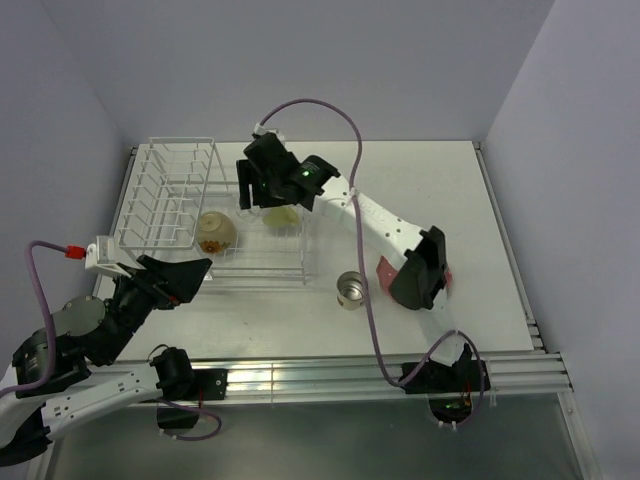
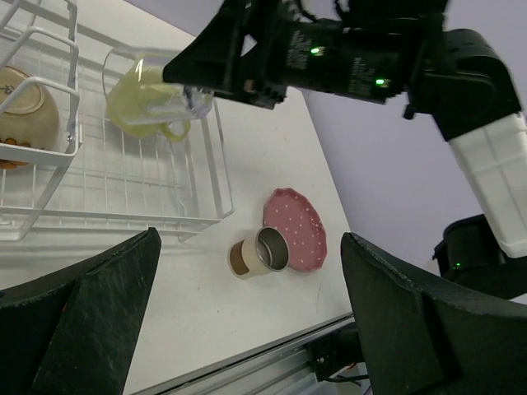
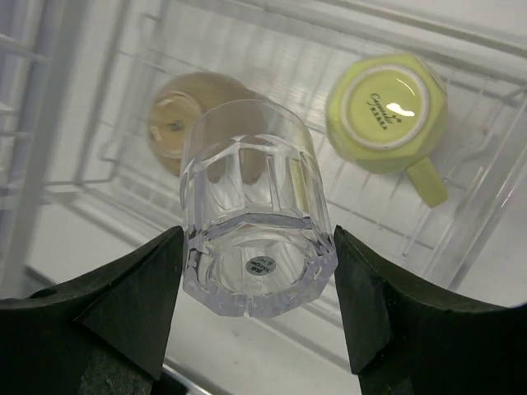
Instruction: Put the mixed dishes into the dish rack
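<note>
My right gripper (image 1: 257,187) hangs over the low basket part of the white dish rack (image 1: 165,192), shut on the clear glass tumbler (image 3: 255,210), whose base faces the wrist camera. Inside the rack under it lie the cream bowl (image 1: 216,232) and the pale yellow-green mug (image 1: 284,213), the mug bottom up (image 3: 387,111). The small steel cup (image 1: 351,290) stands on the table right of the rack, a little left of the pink dotted plate (image 2: 298,226), which the right arm partly hides from above. My left gripper (image 1: 194,276) is open and holds nothing, near the rack's front left corner.
The right arm's elbow (image 1: 418,270) hangs over the plate. An aluminium rail (image 1: 330,375) runs along the near table edge. Walls close the table in at the back and on both sides.
</note>
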`<state>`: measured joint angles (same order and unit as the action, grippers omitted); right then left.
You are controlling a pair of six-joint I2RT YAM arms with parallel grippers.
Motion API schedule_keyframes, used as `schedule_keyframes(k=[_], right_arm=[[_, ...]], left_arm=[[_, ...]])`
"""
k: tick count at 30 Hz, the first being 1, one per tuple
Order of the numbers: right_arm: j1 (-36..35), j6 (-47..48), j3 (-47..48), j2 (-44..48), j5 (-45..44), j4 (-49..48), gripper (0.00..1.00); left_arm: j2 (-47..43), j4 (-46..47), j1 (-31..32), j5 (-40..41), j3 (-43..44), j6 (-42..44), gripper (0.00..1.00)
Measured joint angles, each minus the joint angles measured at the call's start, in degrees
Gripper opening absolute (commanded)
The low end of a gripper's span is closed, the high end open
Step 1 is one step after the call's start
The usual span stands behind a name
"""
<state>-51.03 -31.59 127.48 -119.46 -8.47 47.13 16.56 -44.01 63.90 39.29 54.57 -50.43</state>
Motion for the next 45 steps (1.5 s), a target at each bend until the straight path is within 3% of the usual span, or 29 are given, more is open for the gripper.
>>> schedule_keyframes(k=[7, 17, 28, 37, 38, 42, 45], right_arm=[[-0.5, 0.6, 2.7, -7.0, -2.7, 7.1, 0.0], [-1.4, 0.6, 9.0, -12.6, -3.0, 8.6, 0.0], [-1.7, -0.3, 9.3, -15.0, -3.1, 8.6, 0.02], [-2.2, -0.4, 11.0, -16.1, -4.3, 8.5, 0.31], [-2.2, -0.4, 11.0, -16.1, -4.5, 8.5, 0.4], [-2.5, -0.3, 11.0, -16.1, -5.3, 8.5, 0.57], [-2.6, -0.2, 11.0, -16.1, -5.7, 8.5, 0.79]], left_arm=[[0.0, -0.1, 0.0, 0.0, 0.0, 0.4, 0.96], [-0.7, -0.1, 0.0, 0.0, -0.6, 0.4, 0.95], [-0.7, 0.0, 0.0, -0.4, -1.0, 0.4, 0.95], [-0.2, 0.1, 0.0, -0.4, -1.9, 0.4, 0.96], [0.0, 0.1, 0.0, -0.4, -1.9, 0.4, 0.96], [0.3, 0.2, 0.0, -0.4, -1.9, 0.4, 0.96], [0.5, 0.3, 0.0, -0.4, -2.0, 0.4, 0.96]])
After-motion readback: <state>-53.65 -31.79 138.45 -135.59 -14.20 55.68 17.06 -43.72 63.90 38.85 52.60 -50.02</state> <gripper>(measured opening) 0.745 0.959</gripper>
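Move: The right gripper holds the clear glass upside down. The free spot in the rack that it is taken to lies about 3 cm ahead, 4 cm left and 15 cm below. The upturned bowl stands roughly 3 cm ahead of the hand and 13 cm left; the green mug about 7 cm ahead and 3 cm right, both some 15 cm below. From the left hand that spot is some 24 cm ahead, 5 cm right and well below. Lower the right gripper about 10 cm into the rack, towards the gap between the bowl and the green mug: quickly for the first 7 cm, then easing down with a drift of 2 cm to the left. Tip the fingers some 15 degrees steeper early in the descent, then hold still there, keeping your grip on the glass. ##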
